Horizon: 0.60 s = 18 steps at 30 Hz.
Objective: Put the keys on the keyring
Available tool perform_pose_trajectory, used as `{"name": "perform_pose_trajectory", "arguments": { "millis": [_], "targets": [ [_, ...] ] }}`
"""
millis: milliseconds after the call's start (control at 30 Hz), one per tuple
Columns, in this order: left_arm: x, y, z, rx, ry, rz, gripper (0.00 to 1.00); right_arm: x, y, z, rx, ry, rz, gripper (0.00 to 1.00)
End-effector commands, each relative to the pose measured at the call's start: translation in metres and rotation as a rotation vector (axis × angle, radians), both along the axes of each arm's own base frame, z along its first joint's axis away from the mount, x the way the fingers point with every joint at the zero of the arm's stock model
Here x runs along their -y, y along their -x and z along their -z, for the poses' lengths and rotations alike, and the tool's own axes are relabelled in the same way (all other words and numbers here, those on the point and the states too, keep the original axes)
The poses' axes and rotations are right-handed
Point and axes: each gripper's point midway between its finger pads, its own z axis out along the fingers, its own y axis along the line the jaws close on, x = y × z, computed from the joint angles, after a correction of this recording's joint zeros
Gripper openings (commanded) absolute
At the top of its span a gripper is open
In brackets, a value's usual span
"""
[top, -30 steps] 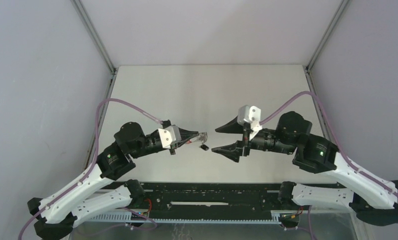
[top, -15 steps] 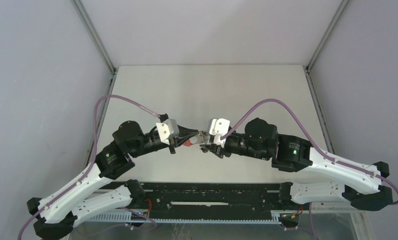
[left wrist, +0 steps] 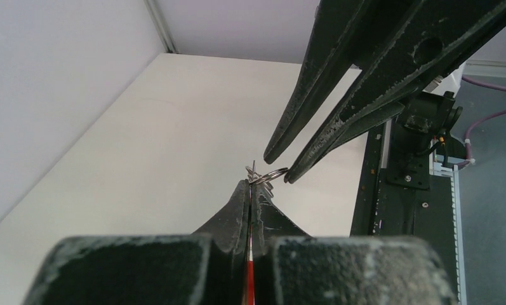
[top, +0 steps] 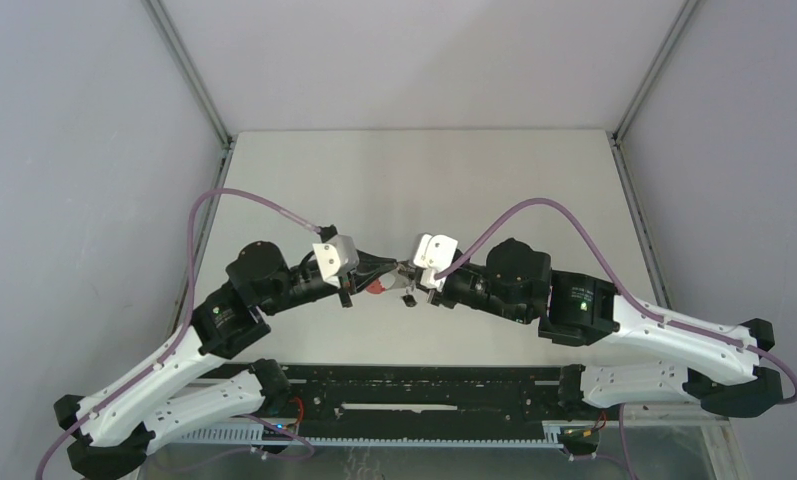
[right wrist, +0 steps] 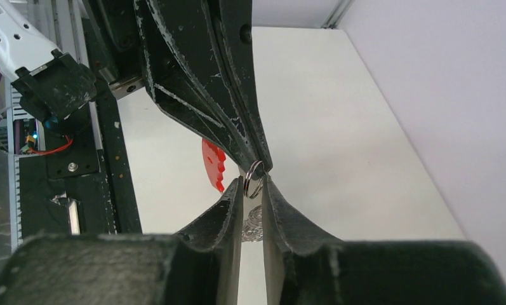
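My left gripper [left wrist: 250,185] is shut on the keyring, whose red strip [left wrist: 249,279] shows between its pads. A small metal ring [left wrist: 267,174] sticks out past its tips. In the right wrist view the red toothed arc [right wrist: 213,162] of the keyring hangs behind the left fingers [right wrist: 234,114]. My right gripper [right wrist: 253,185] faces them tip to tip, jaws a narrow gap apart with the small ring [right wrist: 253,180] between them. Blurred metal loops [right wrist: 253,223] lie lower in that gap. From above, both grippers [top: 396,270] [top: 411,277] meet mid-table, a black key head [top: 409,299] just under them. The red-tagged key is partly in view.
The white table [top: 424,180] stretches to the back between grey walls. The black base rail [top: 424,390] runs along the near edge, close below the two grippers. Purple cables [top: 534,205] loop above both arms.
My right arm has moved a little left, and its tips now meet the left gripper's. Its jaws have narrowed from wide open to a slim gap around the small ring. The left gripper stayed put.
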Motion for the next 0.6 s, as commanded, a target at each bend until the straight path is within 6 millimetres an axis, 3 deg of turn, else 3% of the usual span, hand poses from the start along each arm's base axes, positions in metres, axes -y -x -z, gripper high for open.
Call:
{"name": "perform_pose_trajectory", "arguments": {
  "millis": [0,267,433,567],
  "targets": [
    [-0.003,0.002,-0.037,0.036,0.083,-0.004,0.00,-0.003,-0.001,-0.031,0.032,-0.092,0.012,0.22],
    [-0.002,0.001,-0.043,0.046,0.097,-0.005,0.00,-0.010,0.000,-0.018,0.009,-0.056,0.001,0.14],
    [-0.003,0.002,-0.047,0.052,0.104,-0.004,0.00,-0.007,-0.006,-0.017,0.007,-0.052,0.039,0.03],
    [-0.004,0.005,-0.049,0.055,0.108,0.005,0.00,-0.003,-0.014,-0.015,0.012,-0.045,0.093,0.07]
  ]
}}
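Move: The keyring's metal ring sticks out of the left hand's shut fingertips, about 1 cm to that hand's right, level with it. It sits between the right hand's partly open tips, about 1 cm to that hand's left and at its height. Below hang the red band, roughly 4 cm to the right hand's left and 5 cm down, and the black key fob, about 1 cm to its left and some 7 cm down. The right fingers shut from about a quarter open and pinch the metal ring where it stands out of the left fingertips, while the hand shifts barely 1 cm, forward and slightly down, easing a little left before coming partly back. The left fingers keep their grip on the keyring as that hand sinks a bit under 1 cm. ##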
